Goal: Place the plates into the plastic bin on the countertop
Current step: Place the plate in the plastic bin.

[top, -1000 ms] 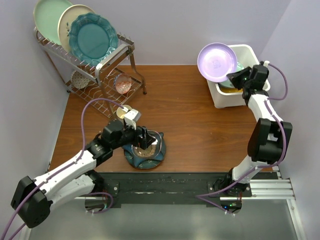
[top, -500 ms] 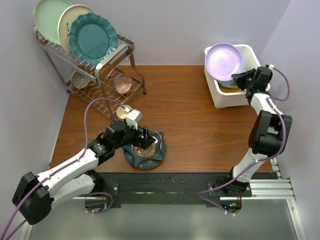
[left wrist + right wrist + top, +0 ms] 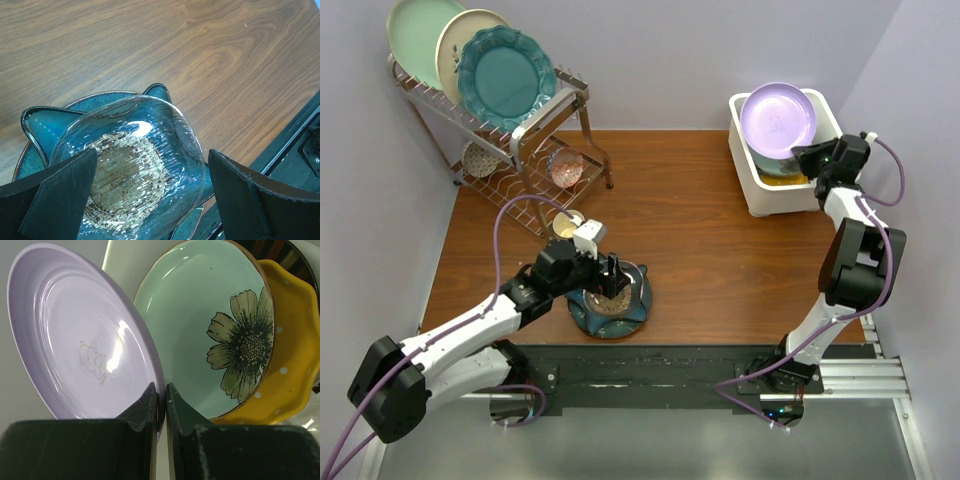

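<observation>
My right gripper [image 3: 807, 160] is shut on the rim of a lavender plate [image 3: 778, 119], held tilted over the white plastic bin [image 3: 757, 196] at the countertop's [image 3: 710, 240] far right. In the right wrist view the jaws [image 3: 161, 397] pinch the lavender plate [image 3: 75, 340] edge. Behind it, a pale green flower plate [image 3: 200, 325] and a yellow plate [image 3: 292, 365] lean in the bin. My left gripper [image 3: 612, 285] hangs open over a clear glass bowl [image 3: 135, 165] that lies in a blue pointed bowl on a dark teal plate [image 3: 40, 125]; its fingers [image 3: 65, 195] straddle the glass without touching it.
A wire rack [image 3: 535, 125] at the back left holds upright mint, cream and teal plates [image 3: 505, 75], with small bowls [image 3: 565, 167] on its lower shelf. A small cream cup [image 3: 566, 224] stands just behind my left wrist. A black rail [image 3: 660, 365] runs along the near edge.
My right gripper has carried the lavender plate to the right, from beside the bin's left rim to over the bin. The left gripper has hardly moved and stays open.
</observation>
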`<state>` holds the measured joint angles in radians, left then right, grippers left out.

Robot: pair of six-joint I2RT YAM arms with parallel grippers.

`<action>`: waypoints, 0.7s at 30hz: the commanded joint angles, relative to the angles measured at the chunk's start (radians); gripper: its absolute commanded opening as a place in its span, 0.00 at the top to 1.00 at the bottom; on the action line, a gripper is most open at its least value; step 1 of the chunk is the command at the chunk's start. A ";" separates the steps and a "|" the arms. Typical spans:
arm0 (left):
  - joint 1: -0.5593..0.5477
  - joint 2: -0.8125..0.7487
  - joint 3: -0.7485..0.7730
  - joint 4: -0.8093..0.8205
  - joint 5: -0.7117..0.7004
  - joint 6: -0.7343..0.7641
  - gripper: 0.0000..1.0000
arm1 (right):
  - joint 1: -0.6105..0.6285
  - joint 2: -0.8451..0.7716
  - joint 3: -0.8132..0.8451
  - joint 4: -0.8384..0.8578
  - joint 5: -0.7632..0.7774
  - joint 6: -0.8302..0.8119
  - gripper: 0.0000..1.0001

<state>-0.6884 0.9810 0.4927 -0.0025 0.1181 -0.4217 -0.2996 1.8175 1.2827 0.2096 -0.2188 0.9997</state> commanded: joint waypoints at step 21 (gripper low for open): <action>-0.005 -0.085 -0.034 0.024 -0.072 0.008 0.03 | -0.026 -0.014 -0.042 0.030 0.091 -0.032 0.55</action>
<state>-0.6888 0.9092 0.4614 -0.0067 0.0662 -0.4232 -0.3027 1.8561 1.2747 0.2317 -0.1509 0.9867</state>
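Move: Inside the plastic bin, with the purple plate's near rim still pinched, the right hand has the green flower plate about 3 cm ahead, 4 cm to its left and some 5 cm below. The yellow plate under it centres roughly 1 cm ahead, 3 cm left and 8 cm down; the bin's middle is about 1 cm ahead and 1 cm left, 6 cm below. For the left hand the flower plate is about 32 cm ahead and 35 cm right, near its own height. Lowering the purple plate about 2 cm towards the green flower plate, the right hand then stops sinking and opens its fingers to a bit under half, letting go of the rim. While they open, it eases roughly 1 cm to the right with a very slight clockwise turn, the fingertips staying on either side of the rim. ##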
